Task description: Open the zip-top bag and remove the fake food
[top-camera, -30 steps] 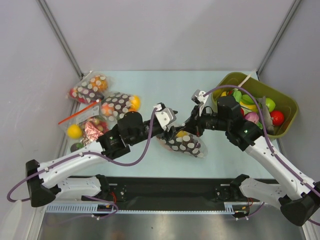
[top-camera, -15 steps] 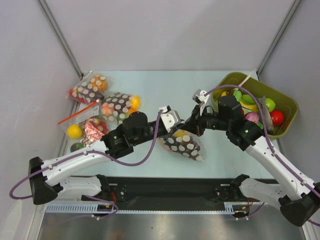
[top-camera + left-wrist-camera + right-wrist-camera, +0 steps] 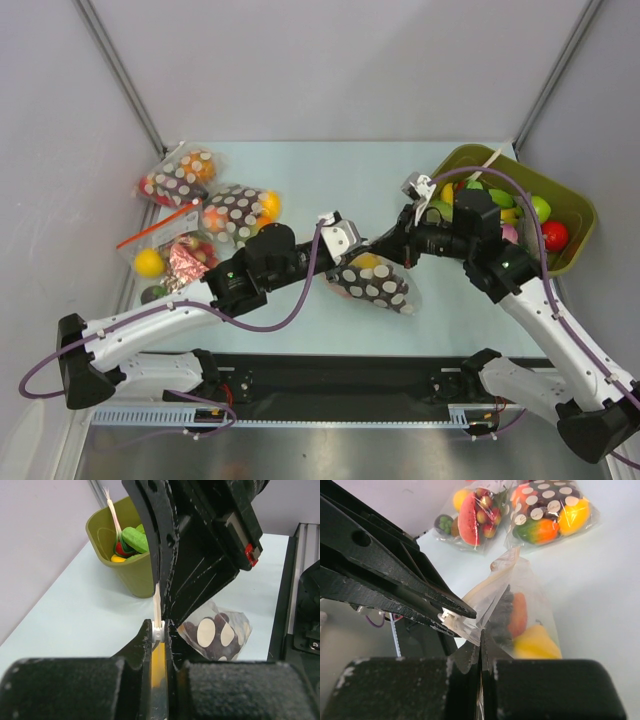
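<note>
The zip-top bag hangs between my two grippers over the middle of the table. It is clear with whitish dots. In the right wrist view the bag holds a yellow pear, an orange-red piece and dark grapes. My left gripper is shut on the bag's white zip slider, which sits between its fingertips. My right gripper is shut on the bag's top edge next to the slider. No green fruit shows in this bag.
An olive-green bin with toy fruit stands at the right, also in the left wrist view. Several other filled bags lie at the left: two dark dotted ones and one with a red zip strip.
My left gripper advanced right to the bag's top. My right arm then drew back to the right, and the bag shifted slightly with it.
</note>
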Robot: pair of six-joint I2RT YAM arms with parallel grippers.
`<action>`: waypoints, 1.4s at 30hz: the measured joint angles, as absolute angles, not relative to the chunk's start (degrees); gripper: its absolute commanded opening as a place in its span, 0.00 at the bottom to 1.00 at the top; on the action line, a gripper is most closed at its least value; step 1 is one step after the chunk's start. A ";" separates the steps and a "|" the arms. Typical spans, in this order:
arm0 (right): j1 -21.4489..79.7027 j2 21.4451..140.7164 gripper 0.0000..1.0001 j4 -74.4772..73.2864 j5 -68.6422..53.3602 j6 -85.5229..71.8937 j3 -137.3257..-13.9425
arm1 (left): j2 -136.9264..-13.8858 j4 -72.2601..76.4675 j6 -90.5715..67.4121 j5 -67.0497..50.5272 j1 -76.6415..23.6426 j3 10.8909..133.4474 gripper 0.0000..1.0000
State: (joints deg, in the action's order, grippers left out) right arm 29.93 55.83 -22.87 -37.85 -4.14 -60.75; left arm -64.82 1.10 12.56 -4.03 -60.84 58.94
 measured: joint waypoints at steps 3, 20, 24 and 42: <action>28.73 55.31 0.00 -22.28 -39.16 -5.04 -60.75 | -64.71 1.28 12.56 -3.88 -60.84 58.94 0.02; 19.81 55.40 0.00 -18.87 -46.22 -8.51 -59.31 | -60.60 -4.99 10.15 2.28 -61.06 55.99 0.00; 18.24 57.95 0.00 -16.95 -45.47 -9.39 -58.92 | -57.82 -7.90 8.86 5.17 -60.99 54.43 0.00; 17.87 72.47 0.00 -8.43 -42.46 -11.99 -59.31 | -48.36 -17.47 2.26 13.43 -60.73 49.52 0.00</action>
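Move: Both hands still pinch the upper edge of the zip-top bag a few centimetres apart; its food hangs about 13 cm below them, roughly 2 cm back and 3 cm right of the left hand, and level left-right with the right hand. From the right hand, the green bin is 13 cm ahead, 28 cm right and 20 cm lower; the dotted bag is 17 cm ahead, 31 cm left and 25 cm lower. Keeping both pinches, the left hand draws about 10 cm left and down; the right goes forward and down. ##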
